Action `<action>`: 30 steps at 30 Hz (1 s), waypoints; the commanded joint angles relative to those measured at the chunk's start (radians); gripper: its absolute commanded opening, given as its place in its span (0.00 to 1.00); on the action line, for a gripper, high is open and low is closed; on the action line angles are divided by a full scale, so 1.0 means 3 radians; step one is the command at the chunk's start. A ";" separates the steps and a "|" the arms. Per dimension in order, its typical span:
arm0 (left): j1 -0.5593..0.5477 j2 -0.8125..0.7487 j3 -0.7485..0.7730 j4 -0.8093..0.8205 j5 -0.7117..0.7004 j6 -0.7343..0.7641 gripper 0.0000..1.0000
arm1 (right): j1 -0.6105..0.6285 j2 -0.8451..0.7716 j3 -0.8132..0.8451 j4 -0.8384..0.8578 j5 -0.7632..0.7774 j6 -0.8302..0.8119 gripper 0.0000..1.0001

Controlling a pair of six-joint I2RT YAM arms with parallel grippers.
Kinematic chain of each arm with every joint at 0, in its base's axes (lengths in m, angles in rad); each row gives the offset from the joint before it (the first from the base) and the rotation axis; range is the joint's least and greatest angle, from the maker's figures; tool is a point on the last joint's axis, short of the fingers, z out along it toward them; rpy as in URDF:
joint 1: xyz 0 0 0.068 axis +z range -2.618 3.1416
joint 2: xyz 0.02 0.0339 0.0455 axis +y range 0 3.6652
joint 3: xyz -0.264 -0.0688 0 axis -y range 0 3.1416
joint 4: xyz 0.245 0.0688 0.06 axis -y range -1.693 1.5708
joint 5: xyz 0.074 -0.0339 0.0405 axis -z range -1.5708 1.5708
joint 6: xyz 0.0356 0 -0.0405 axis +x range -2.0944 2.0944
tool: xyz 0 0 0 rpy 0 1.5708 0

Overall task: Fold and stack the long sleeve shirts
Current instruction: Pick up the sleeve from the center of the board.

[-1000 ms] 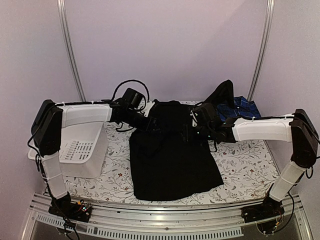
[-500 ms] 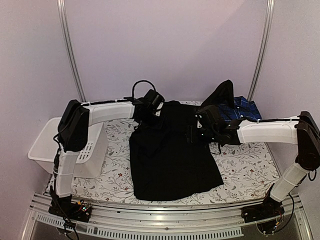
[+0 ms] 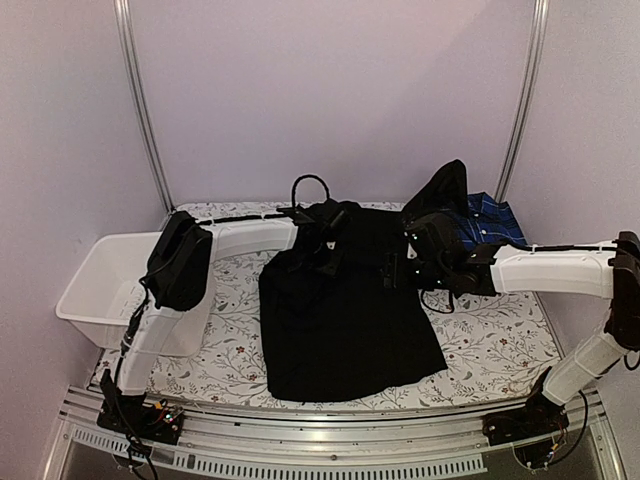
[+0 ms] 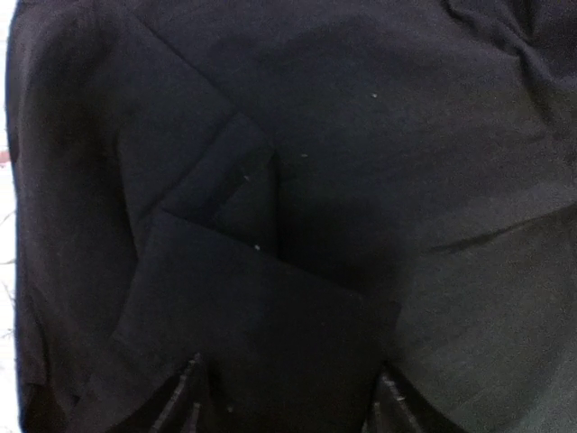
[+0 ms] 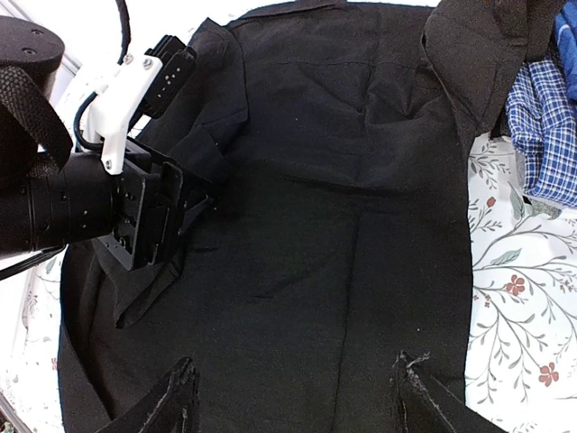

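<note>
The black long sleeve shirt (image 3: 340,320) lies spread flat in the middle of the table. The blue plaid shirt (image 3: 492,218) is bunched at the back right, with a black fold of cloth (image 3: 445,188) heaped against it. My left gripper (image 3: 326,246) hovers low over the black shirt's upper left part. In the left wrist view its fingers (image 4: 185,401) stand apart over a folded cuff (image 4: 252,298). My right gripper (image 3: 394,268) is open above the shirt's upper right part, with only flat black cloth (image 5: 343,225) between its fingertips. The plaid shirt (image 5: 545,135) shows at the right edge of that view.
A white slotted basket (image 3: 92,292) stands at the table's left edge, beside the left arm. The floral tablecloth (image 3: 500,335) shows around the shirt. Metal frame posts (image 3: 520,100) rise at the back corners.
My left arm has swung right, bringing its gripper further over the black shirt's upper part. My right gripper has drawn slightly back to the right and its jaws have spread wider.
</note>
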 commanded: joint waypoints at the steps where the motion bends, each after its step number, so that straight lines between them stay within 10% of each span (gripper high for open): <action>1: -0.0036 0.0049 0.0129 -0.0084 -0.0288 0.0001 0.49 | -0.0015 -0.0086 -0.0036 0.0013 0.0024 0.0045 0.71; 8: -0.0053 -0.0282 -0.0082 0.0174 -0.0173 0.0151 0.01 | -0.0015 -0.0049 -0.0012 0.0037 -0.0024 0.0044 0.70; 30: -0.0060 -0.1862 -0.2012 0.1833 0.2091 0.0567 0.00 | -0.0185 -0.0088 0.0120 0.0411 -0.0664 0.0106 0.74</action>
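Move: The folded-in left sleeve's end lies between the left hand's open fingers, about 1 cm below its hand point. From that hand the collar is about 16 cm ahead and level sideways, the plaid shirts some 10 cm ahead and 32 cm right, and the white basket roughly 42 cm left and 8 cm back. From the right hand, the sleeve's end is about 11 cm ahead, 11 cm left and 11 cm down. Left fingers shut on the sleeve's end, then lift it about 14 cm off the shirt, drawing back some 8 cm. ##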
